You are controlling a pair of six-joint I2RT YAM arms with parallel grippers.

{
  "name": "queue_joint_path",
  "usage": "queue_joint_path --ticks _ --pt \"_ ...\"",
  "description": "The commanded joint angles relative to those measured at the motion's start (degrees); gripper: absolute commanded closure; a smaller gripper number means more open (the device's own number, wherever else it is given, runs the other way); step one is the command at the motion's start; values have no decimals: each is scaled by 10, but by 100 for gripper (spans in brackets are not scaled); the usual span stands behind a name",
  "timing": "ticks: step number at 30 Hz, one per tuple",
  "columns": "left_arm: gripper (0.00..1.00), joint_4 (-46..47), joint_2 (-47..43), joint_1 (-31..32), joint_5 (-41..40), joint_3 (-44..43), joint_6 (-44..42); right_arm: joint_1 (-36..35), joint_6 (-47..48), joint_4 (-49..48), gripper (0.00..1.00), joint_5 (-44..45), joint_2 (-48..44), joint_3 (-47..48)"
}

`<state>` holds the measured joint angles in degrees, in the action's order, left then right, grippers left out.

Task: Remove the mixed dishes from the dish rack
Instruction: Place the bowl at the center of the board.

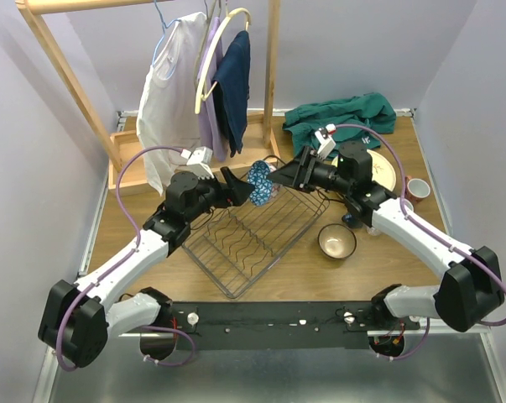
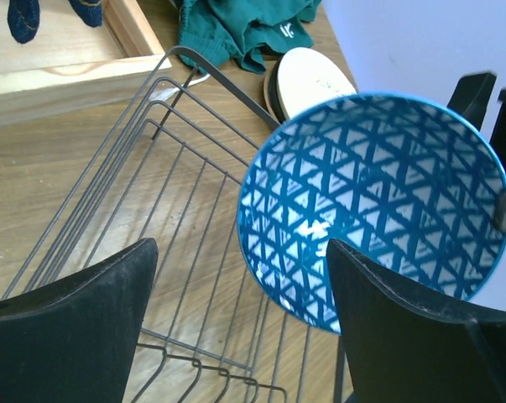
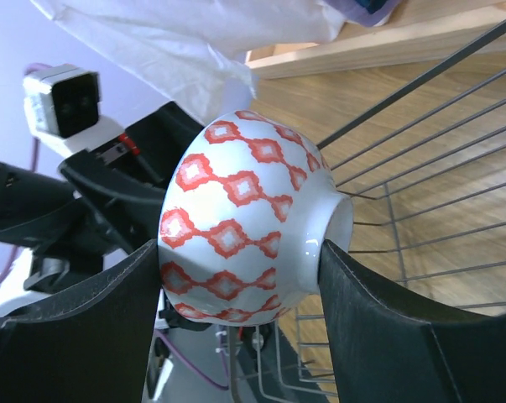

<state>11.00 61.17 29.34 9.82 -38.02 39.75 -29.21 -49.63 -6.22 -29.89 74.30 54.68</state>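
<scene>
My right gripper (image 3: 240, 248) is shut on a bowl (image 3: 244, 227), held on its side above the far end of the black wire dish rack (image 1: 251, 239). The bowl is white with red diamonds outside and blue-and-white patterned inside (image 2: 370, 201). One right finger presses its rim and the other its foot. My left gripper (image 2: 240, 252) stands open, facing the bowl's inside. Its right finger (image 2: 404, 336) overlaps the lower rim; I cannot tell whether they touch. In the top view the bowl (image 1: 261, 183) hangs between the left gripper (image 1: 236, 189) and the right gripper (image 1: 282, 176).
A dark bowl with a cream inside (image 1: 336, 242) sits right of the rack. Cream plates (image 1: 388, 174) and a red cup (image 1: 417, 188) lie at the far right, next to green cloth (image 1: 341, 116). A wooden clothes rack (image 1: 85, 101) with hanging garments stands behind.
</scene>
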Motion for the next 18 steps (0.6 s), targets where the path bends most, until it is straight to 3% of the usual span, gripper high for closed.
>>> queue_joint_path --ticks 1,14,17,18 --pt "12 49 18 -17 38 8 74 6 -50 -108 67 -55 -19 -16" --pt "39 117 64 -32 91 15 143 7 -89 -175 67 -83 -9 -44" --pt "55 121 69 -32 96 15 146 8 -91 -178 67 -83 -8 -47" --pt "65 123 69 -32 99 15 146 8 -92 -178 67 -83 -8 -48"
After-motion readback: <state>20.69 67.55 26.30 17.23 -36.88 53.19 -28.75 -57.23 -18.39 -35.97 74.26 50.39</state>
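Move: The patterned bowl hangs in the right gripper; from the open left gripper its middle is about 4 cm to the right, 1 cm ahead and 2 cm up, the right gripper's fingers some 6 cm right and 2 ahead. The dish rack's middle lies about 12 cm back and 18 below. From the right hand, the left gripper it presents the bowl to is 6 cm left and 2 back; the bowl's middle is 2 cm left, 1 back. Close the left gripper around the bowl's near rim, from nearly wide open to about half, one finger over the blue inside and one outside, while easing it forward, then right, about 1 cm each, and rolling its left side down with the fingertips dipping, some 15 degrees in all. Keep the right gripper's hold and bring the bowl up and back about 1.5 cm, slightly left, rolling it a little. ##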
